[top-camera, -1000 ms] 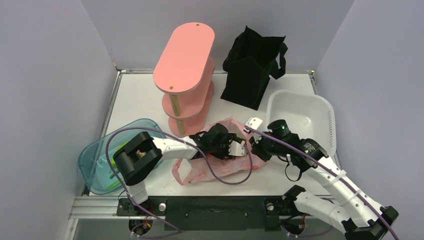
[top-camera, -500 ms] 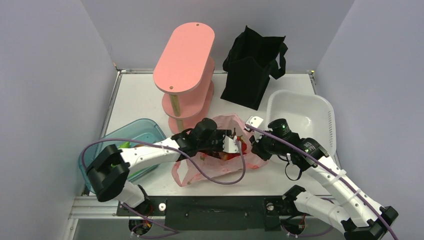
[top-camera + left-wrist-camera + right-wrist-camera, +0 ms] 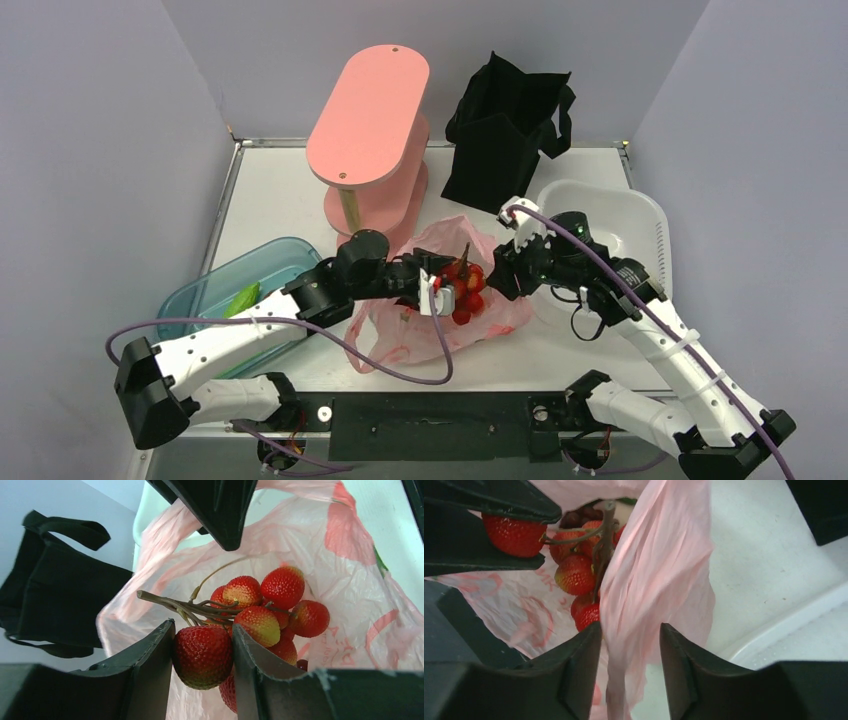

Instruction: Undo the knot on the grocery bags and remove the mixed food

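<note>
The pink plastic bag [image 3: 400, 335] lies open near the table's front, and the black tote [image 3: 505, 135] stands at the back. My left gripper [image 3: 202, 657] is shut on one red fruit of a stemmed bunch of small red and yellow fruits [image 3: 270, 600], which hangs just above the bag's mouth [image 3: 465, 285]. My right gripper [image 3: 630, 650] stands open at the bag's right side [image 3: 500, 275]. A hanging fold of pink bag [image 3: 659, 570] runs loosely between its fingers. Dark red grapes [image 3: 574, 517] show deeper inside the bag.
A pink three-tier shelf [image 3: 370, 110] stands at the back, left of the tote. A white basin [image 3: 610, 225] sits under and behind my right arm. A teal tub [image 3: 215, 300] with something green in it lies at the front left.
My left gripper closed on a fruit and drew the bunch up out of the bag. My right gripper opened from shut, loosening its hold on the bag fold, and rose slightly.
</note>
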`<state>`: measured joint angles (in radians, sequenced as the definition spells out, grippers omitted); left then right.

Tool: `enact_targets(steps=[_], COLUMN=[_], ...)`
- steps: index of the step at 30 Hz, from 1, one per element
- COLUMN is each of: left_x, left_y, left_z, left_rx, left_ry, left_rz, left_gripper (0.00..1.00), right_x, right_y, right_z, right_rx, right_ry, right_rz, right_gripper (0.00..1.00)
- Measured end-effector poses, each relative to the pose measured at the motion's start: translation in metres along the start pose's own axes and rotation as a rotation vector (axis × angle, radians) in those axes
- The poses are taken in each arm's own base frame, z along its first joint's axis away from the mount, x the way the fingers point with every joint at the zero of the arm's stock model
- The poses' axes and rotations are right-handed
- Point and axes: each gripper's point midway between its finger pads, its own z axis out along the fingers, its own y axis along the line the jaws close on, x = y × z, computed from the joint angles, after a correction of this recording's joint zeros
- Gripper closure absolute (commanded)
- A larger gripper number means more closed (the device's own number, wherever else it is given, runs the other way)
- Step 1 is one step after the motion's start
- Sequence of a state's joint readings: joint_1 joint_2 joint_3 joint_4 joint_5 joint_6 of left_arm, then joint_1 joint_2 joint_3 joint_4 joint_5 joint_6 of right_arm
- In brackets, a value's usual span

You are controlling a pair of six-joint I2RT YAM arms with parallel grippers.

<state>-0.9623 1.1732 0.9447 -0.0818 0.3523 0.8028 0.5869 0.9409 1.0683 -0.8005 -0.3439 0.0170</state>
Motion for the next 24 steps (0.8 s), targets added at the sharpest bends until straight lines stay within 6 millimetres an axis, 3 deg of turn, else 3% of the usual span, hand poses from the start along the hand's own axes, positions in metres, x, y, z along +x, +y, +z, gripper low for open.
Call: enact_targets(steps=[3, 6, 12, 16, 24], left_x=[-0.012, -0.022, -0.033, -0.040, -0.063], left_y=[0.004, 0.009, 0.016, 0.023, 0.039], left_z=[-0.013, -0.025, -0.034, -0.037, -0.055], left_rx=[-0.018, -0.037, -0.063, -0.078, -0.140], left_ry=[-0.023, -0.046, -0.067, -0.078, -0.122], left_rz=[0.021, 0.043, 0.086, 0.113, 0.171], left_gripper=[1.00, 1.00, 1.00, 1.00, 1.00], right_x=[-0.016, -0.036, -0.082, -0.107, -0.103], right_y=[0.006, 0.013, 0.027, 0.036, 0.062], right_z=[-0.007, -0.016, -0.037, -0.040, -0.019], right_rx=[-0.024, -0.051, -0.099, -0.135, -0.219], right_ry=[-0.043, -0.098, -0.224, -0.277, -0.234], right_rz=[0.016, 0.022, 0.005, -0.031, -0.102], right_gripper=[0.41, 0.25, 0.22, 0.22, 0.25])
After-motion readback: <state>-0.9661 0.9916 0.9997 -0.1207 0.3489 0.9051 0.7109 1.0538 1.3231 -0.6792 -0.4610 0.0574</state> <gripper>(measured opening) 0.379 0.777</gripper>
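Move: The strawberry bunch already hangs from the left fingers by one berry, its middle about 4 cm back, 3 cm right and 3 cm below them. From the right hand the bunch is some 7 cm left, level in reach and 2 cm lower; the bag rim still lies between its part-open fingers. The pink bag's middle is about 5 cm ahead, 10 cm left and 16 cm below, the white basket roughly 18 cm ahead, 26 cm right and equally low. Open the right gripper wider to clear the bag rim and bring it up about 11 cm, then over to the left, easing slightly down at the end, with its open jaws facing the strawberry bunch and its fingers tipped less steeply. Meanwhile keep the left pinch on the berry and raise the bunch over the bag by about 9 cm, drifting a little left. ##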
